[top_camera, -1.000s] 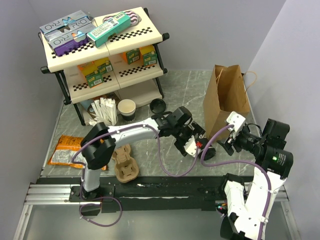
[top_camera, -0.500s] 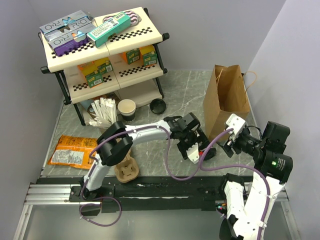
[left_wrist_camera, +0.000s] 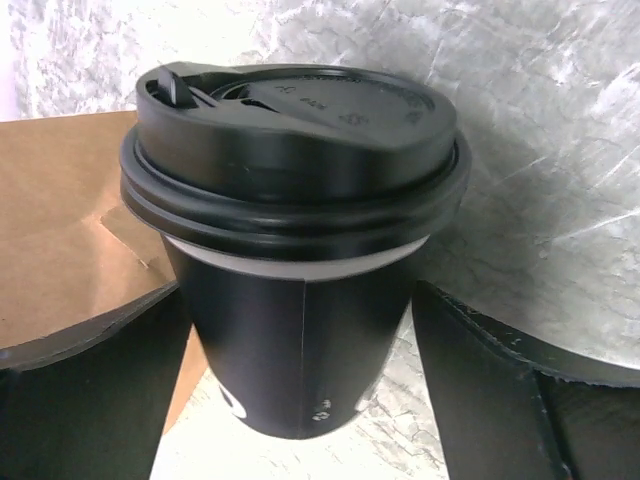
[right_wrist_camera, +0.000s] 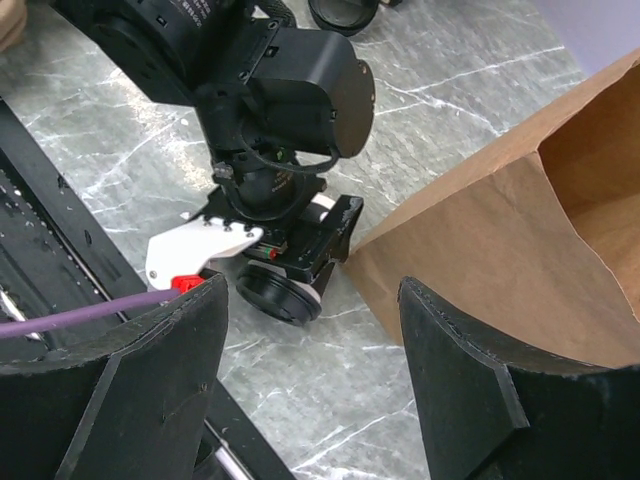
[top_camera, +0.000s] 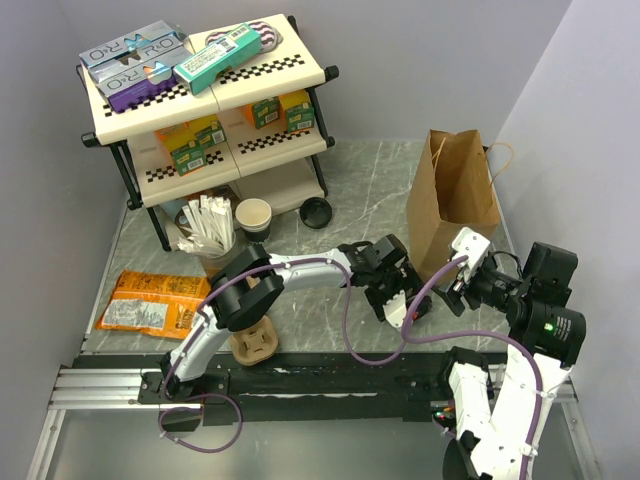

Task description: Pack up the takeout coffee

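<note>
The takeout coffee (left_wrist_camera: 300, 250) is a dark-walled paper cup with a round black lid, lying on its side on the marble table beside the brown paper bag (top_camera: 452, 195). My left gripper (left_wrist_camera: 300, 300) is open, one finger on each side of the cup wall, close to it. From the right wrist view, the black lid (right_wrist_camera: 282, 295) shows under the left gripper (right_wrist_camera: 300, 265). In the top view the coffee (top_camera: 421, 306) is mostly hidden by the left wrist. My right gripper (right_wrist_camera: 315, 300) hovers open and empty just right of it, next to the bag (right_wrist_camera: 500, 230).
A two-tier cart (top_camera: 210, 100) of boxes stands at the back left. In front of it are a cup of white sticks (top_camera: 208, 225), an open lidless cup (top_camera: 254, 217) and a loose black lid (top_camera: 316, 211). Near the left arm's base lie a pulp carrier (top_camera: 255, 340) and orange packets (top_camera: 150, 300).
My left arm has reached right and toward the front, bringing its gripper down around the coffee by the bag. The right gripper has hardly moved.
</note>
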Robot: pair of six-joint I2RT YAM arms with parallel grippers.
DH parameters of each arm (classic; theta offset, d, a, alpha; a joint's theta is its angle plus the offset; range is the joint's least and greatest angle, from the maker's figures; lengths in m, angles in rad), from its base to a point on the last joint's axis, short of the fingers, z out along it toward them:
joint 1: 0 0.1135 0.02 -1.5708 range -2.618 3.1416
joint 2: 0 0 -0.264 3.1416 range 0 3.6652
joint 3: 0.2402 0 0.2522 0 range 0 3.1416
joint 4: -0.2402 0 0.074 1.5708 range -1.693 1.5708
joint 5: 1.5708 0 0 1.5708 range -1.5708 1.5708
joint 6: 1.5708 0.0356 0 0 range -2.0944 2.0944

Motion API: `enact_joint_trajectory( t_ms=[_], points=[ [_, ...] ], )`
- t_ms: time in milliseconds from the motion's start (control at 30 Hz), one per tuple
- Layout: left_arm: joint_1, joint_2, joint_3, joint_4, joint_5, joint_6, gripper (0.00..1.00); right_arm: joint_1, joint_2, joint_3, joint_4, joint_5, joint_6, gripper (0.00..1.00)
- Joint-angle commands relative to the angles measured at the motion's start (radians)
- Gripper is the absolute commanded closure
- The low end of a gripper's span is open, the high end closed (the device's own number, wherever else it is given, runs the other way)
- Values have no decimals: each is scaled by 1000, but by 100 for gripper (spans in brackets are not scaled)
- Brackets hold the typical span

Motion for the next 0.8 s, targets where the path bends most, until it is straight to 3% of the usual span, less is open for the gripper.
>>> enact_joint_trajectory(
  t_ms=[0,300,500,767],
  points=[
    [-9,8,32,0,12,-26,9,14,6,25,-124,-33,26,25],
    [-6,-47,-37,182,23,-294,24,12,5,35,-84,-50,93,25],
    [1,-158,-161,286,107,-493,30,12,1,63,-84,-74,115,25],
    [56,-412,-330,502,276,-1014,33,12,1,161,-132,-146,119,22]
  ],
)
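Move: The takeout cup lies on its side with its lid facing the bases, already between the left hand's open fingers, its middle about 1 cm back and 1 cm below the hand point. From that hand the paper bag stands some 15 cm ahead and 9 cm to the right, its middle about 9 cm higher; a loose black lid lies roughly 19 cm ahead, 23 cm to the left and 3 cm lower. From the right hand the cup is about 5 cm ahead, 5 cm to the left and 24 cm below. The left fingers close from both sides on the cup lying between them and pinch its body, the hand staying nearly in place until they have it, then they lift it about 5 cm while drawing back some 4 cm and a little left, the wrist turning by roughly 30 degrees so the lid end tips upward, with a smaller counter-clockwise swing. Above it the empty right hand, its fingers staying open, rises about 3.5 cm and eases slightly left. ##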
